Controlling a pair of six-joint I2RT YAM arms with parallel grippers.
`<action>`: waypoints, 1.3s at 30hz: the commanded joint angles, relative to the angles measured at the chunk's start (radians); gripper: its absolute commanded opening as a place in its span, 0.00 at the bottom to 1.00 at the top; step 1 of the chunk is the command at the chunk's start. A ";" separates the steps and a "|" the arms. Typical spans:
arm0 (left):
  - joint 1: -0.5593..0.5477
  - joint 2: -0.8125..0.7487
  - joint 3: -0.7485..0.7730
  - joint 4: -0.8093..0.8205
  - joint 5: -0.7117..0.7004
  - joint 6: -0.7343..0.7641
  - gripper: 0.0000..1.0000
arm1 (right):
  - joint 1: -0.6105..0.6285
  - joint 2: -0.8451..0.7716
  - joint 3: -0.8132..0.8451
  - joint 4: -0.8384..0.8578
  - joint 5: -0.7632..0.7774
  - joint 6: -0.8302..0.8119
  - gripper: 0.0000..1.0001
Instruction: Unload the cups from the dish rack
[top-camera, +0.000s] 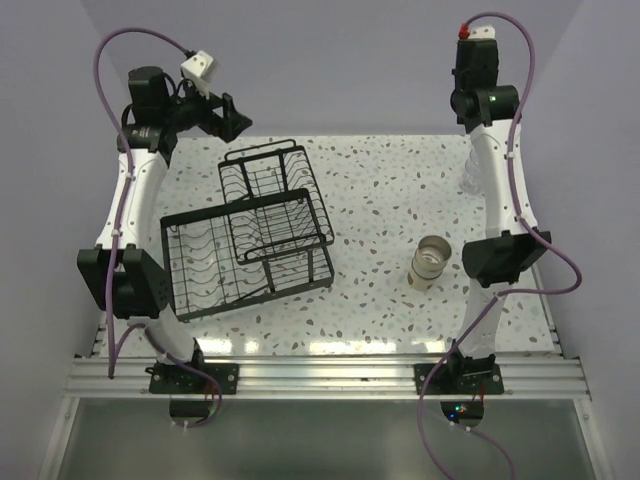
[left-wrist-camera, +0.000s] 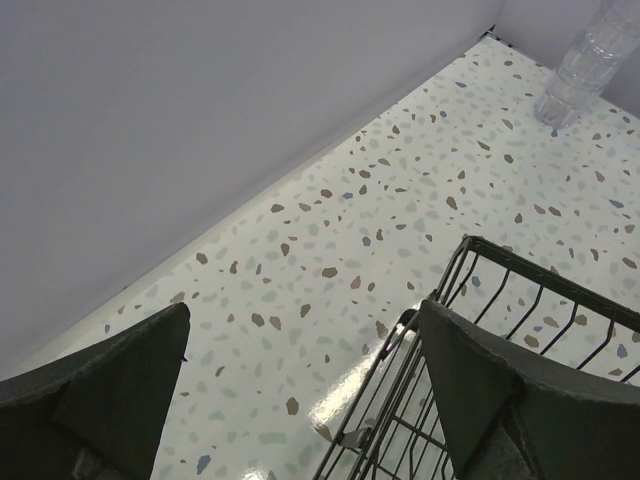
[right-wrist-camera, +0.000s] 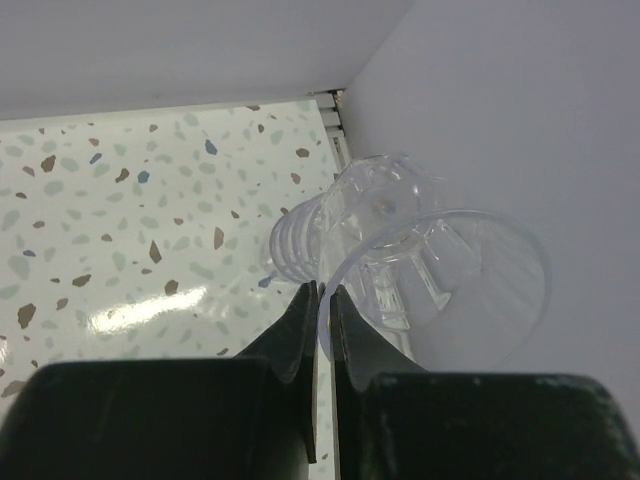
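Observation:
The black wire dish rack (top-camera: 245, 245) stands left of the table's middle, and I see no cups in it. A tan cup (top-camera: 430, 262) stands upright on the table at the right. My left gripper (top-camera: 225, 115) is open and empty, raised over the rack's far left corner (left-wrist-camera: 500, 300). In the right wrist view my right gripper (right-wrist-camera: 322, 290) is shut on the rim of a clear cup (right-wrist-camera: 440, 270). It holds the cup tilted over a stack of clear cups (right-wrist-camera: 300, 245) in the far right corner. That stack shows partly in the top view (top-camera: 468, 178).
Walls close the table (top-camera: 380, 190) at the back and both sides. The right arm's elbow (top-camera: 500, 260) hangs just right of the tan cup. The clear stack also shows far off in the left wrist view (left-wrist-camera: 590, 60).

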 joint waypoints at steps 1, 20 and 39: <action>0.024 -0.015 0.001 0.022 0.056 -0.024 1.00 | -0.045 -0.006 -0.003 0.012 0.000 0.040 0.00; 0.024 0.016 0.018 0.041 0.059 -0.047 1.00 | -0.088 0.057 -0.032 -0.003 -0.068 0.143 0.00; 0.022 0.019 0.016 0.038 0.052 -0.038 1.00 | -0.167 0.104 -0.040 -0.019 -0.167 0.199 0.00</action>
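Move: The right hand still pinches a clear cup by its rim; the clear cup stack it is bringing it to stands about 7 cm ahead and 9 cm to the right, its middle some 27 cm below. The beige cup stack lies about 20 cm back and 8 cm left, some 30 cm below, and the dish rack's middle about 50 cm left and 10 cm back, equally low. From the idle left hand the clear stack is some 58 cm right and 9 cm ahead, about 25 cm lower. The right hand lowers the clear cup about 8 cm towards the clear stack while easing some 4 cm to the right and a little forward, first sliding right as it sinks, then going almost straight down, then right and down again. Its fingers keep their pinch on the rim as the wrist rolls about 10 degrees, left side rising, with the tips dipping slightly and swinging a touch clockwise, to line the cup up over the stack's mouth. ##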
